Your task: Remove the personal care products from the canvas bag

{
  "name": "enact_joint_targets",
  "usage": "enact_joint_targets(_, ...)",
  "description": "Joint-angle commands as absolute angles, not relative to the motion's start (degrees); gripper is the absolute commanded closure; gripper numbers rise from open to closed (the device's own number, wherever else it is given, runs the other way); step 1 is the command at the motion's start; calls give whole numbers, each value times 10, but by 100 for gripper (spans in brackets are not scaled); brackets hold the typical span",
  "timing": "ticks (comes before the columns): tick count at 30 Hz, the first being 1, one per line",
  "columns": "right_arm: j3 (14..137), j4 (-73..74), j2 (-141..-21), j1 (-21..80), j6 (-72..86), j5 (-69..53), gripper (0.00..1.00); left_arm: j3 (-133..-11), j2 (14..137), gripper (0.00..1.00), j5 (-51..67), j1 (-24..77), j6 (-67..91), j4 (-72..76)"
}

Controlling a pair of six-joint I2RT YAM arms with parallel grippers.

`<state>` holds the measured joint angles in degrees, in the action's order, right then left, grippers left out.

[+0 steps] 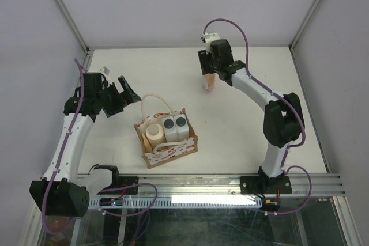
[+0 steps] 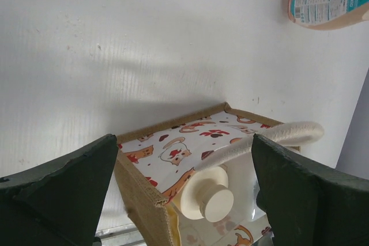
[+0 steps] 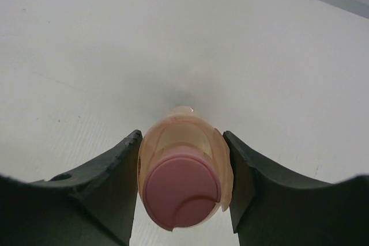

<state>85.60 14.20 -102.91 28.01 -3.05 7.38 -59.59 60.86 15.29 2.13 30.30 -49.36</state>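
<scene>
The canvas bag (image 1: pixel 173 152) stands on the table at the near middle, rope handles (image 1: pixel 151 101) up. Inside it are a beige bottle (image 1: pixel 155 133) and two white bottles with dark grey caps (image 1: pixel 169 124) (image 1: pixel 181 122). My left gripper (image 1: pixel 128 103) hovers open just left of the bag. In the left wrist view the bag's wall (image 2: pixel 144 194) and the beige cap (image 2: pixel 216 203) lie between and beyond its fingers (image 2: pixel 63 182). My right gripper (image 1: pixel 209 73) at the far middle is shut on the upright orange bottle (image 3: pixel 183 182) with the pink cap. Its base is at or just above the table.
White walls and metal frame rails enclose the table on the left, back and right. A metal rail (image 1: pixel 219 185) with both arm bases runs along the near edge. The orange bottle (image 2: pixel 328 1) shows at the top right of the left wrist view.
</scene>
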Motion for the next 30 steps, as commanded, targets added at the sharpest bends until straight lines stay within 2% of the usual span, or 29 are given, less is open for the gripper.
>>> enact_joint_targets(1, 950, 23, -1045, 276, -24, 115, 100, -623, 621, 1, 139, 15, 259, -498)
enact_joint_targets(7, 967, 35, -1073, 277, -7, 156, 100, -639, 646, 1, 135, 15, 233, -497)
enact_joint_targets(15, 958, 40, -1088, 277, -2, 147, 99, -655, 661, 1, 137, 15, 214, -498)
enact_joint_targets(19, 958, 51, -1089, 278, 6, 155, 40, -659, 663, 1, 138, 15, 214, -498)
enact_joint_targets(21, 963, 60, -1090, 277, 7, 155, 25, -661, 662, 1, 136, 15, 214, -498)
enact_joint_targets(23, 977, 78, -1091, 277, 9, 150, 15, -662, 660, 1, 136, 15, 214, -498)
enact_joint_targets(24, 987, 92, -1093, 278, 11, 144, 5, -664, 660, 1, 136, 15, 214, -498)
enact_joint_targets(25, 1003, 110, -1094, 278, 15, 140, 1, -665, 660, 1, 136, 15, 214, -498)
enact_joint_targets(28, 1041, 175, -1083, 279, 31, 139, 0, -668, 663, 1, 147, 16, 222, -497)
enact_joint_targets(30, 1023, 193, -1051, 283, 40, 133, 0, -664, 664, 1, 162, 17, 232, -490)
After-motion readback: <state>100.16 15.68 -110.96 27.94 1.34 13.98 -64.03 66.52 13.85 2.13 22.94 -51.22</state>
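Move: The bare patch of table where my right hand will stand the pink-capped bottle it holds lies some 3 cm ahead and about 14 cm below my right hand. The canvas bag is roughly 28 cm back and 16 cm to the left, with its two white bottles about 24 cm back and 14 cm left and the round jar 26 cm back and 21 cm left. From my left hand that patch is about 20 cm ahead and 28 cm to the right. Keeping hold of the bottle by its capped end, I ease my right hand about 3 cm forward and 2 cm down to set it on the bare table, then pause there. After that I spread the fingers wide, let go, and lift some 6 cm, still drifting a little forward, with a slight upward tilt of the wrist. ##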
